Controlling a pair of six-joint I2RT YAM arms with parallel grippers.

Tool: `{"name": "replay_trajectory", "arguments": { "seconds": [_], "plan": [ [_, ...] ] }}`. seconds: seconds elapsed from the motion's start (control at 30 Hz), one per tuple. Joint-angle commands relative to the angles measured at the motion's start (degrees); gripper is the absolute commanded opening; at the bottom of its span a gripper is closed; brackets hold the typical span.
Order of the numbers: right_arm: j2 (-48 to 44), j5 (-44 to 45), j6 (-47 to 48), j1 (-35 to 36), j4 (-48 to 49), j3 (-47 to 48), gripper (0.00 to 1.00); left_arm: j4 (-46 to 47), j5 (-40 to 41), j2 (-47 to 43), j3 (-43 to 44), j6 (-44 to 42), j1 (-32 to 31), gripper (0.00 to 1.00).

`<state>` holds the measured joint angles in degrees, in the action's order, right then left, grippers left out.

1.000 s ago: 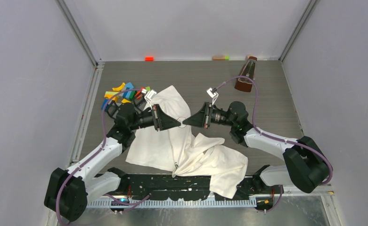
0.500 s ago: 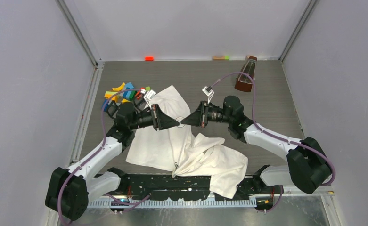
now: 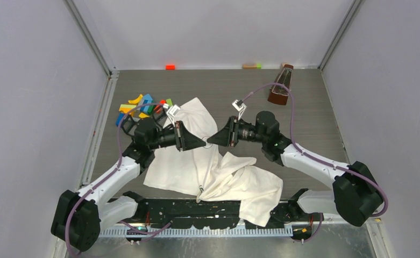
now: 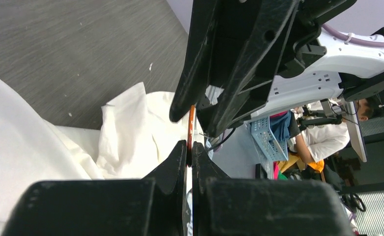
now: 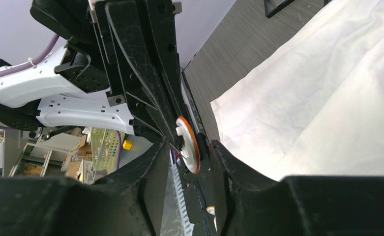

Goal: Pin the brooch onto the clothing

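Observation:
The clothing (image 3: 189, 164) is a white T-shirt lying crumpled on the grey table, with its plain side up and no print showing. It also shows in the left wrist view (image 4: 121, 132) and the right wrist view (image 5: 317, 93). The brooch (image 3: 207, 139) is a small round white disc with an orange rim. My left gripper (image 3: 203, 141) is shut on the brooch's edge (image 4: 191, 123) and holds it above the shirt. My right gripper (image 3: 211, 141) faces it tip to tip. Its open fingers (image 5: 160, 152) straddle the brooch (image 5: 189, 146) without touching it.
Coloured toy blocks (image 3: 143, 105) lie at the back left, next to the shirt's corner. A brown wedge-shaped object (image 3: 280, 86) stands at the back right. A red block (image 3: 170, 66) and a small tan and green piece (image 3: 252, 65) lie along the back wall.
My right gripper has barely moved, but its nearly shut fingers have begun to open around the brooch. My left gripper still holds the brooch in nearly the same place.

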<state>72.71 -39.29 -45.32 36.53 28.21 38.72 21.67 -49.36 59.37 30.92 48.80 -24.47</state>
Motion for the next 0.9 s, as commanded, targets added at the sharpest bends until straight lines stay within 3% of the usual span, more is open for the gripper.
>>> {"name": "replay_trajectory", "arguments": {
  "seconds": [0.0, 0.2, 0.27, 0.4, 0.47, 0.57, 0.63, 0.87],
  "plan": [
    [-4.84, 5.32, 2.36, -0.37, -1.18, -0.26, 0.44, -4.01, -0.61, -1.07, 1.76, -3.00, -0.67, 0.00],
    [-7.90, 4.17, 2.92, -2.83, -5.59, 0.72, 0.66, -9.55, 1.45, -0.19, 3.10, -4.63, 0.54, 0.00],
    [-9.35, 3.58, 3.72, -4.18, -8.16, 1.12, 0.68, -13.61, 1.02, -0.01, 5.15, -6.41, 1.60, 0.00],
    [-12.55, 8.19, 9.23, -7.44, -21.52, 2.17, 0.72, -26.84, 0.26, 0.63, 11.97, -12.80, 4.87, 0.00],
    [-14.02, 15.61, 11.94, -9.12, -31.73, 2.97, 0.77, -34.91, 0.34, 1.43, 16.22, -16.38, 6.78, 0.00],
    [-14.12, 28.64, 15.00, -9.55, -46.08, 4.07, 0.79, -40.36, 2.48, 2.84, 20.41, -19.67, 7.42, 0.00],
    [-13.12, 32.17, 15.91, -9.55, -51.24, 4.41, 0.79, -39.99, 3.04, 3.29, 20.80, -20.13, 7.49, 0.00],
    [-10.09, 30.79, 13.78, -9.49, -55.72, 0.10, 0.80, -42.38, 8.29, 2.78, 19.87, -24.51, 7.51, 0.00]
  ]
}}
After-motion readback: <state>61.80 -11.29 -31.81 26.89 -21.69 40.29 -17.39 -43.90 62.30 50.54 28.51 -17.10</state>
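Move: My left fingertips hold the brooch about 2 cm to my left hand's right, between my right hand's already parted fingers and about 1 cm left of my right hand point. The bunched flap of clothing I reach for with my right hand lies about 13 cm to its right, 1 cm ahead and 20 below. From my left hand it is some 13 cm right, 1 ahead. The clothing's spread half is centred about 11 cm left of my right hand, 6 ahead. I draw my right hand clear of the brooch, rising slightly, then swing it about 14 cm right and 11 cm down towards the bunched flap, opening the fingers wide and turning them some 50 degrees forward and down. My left hand keeps its pinch on the brooch, dips a little, then carries it about 4 cm forward and 4 cm left, tipping its fingers lower. ##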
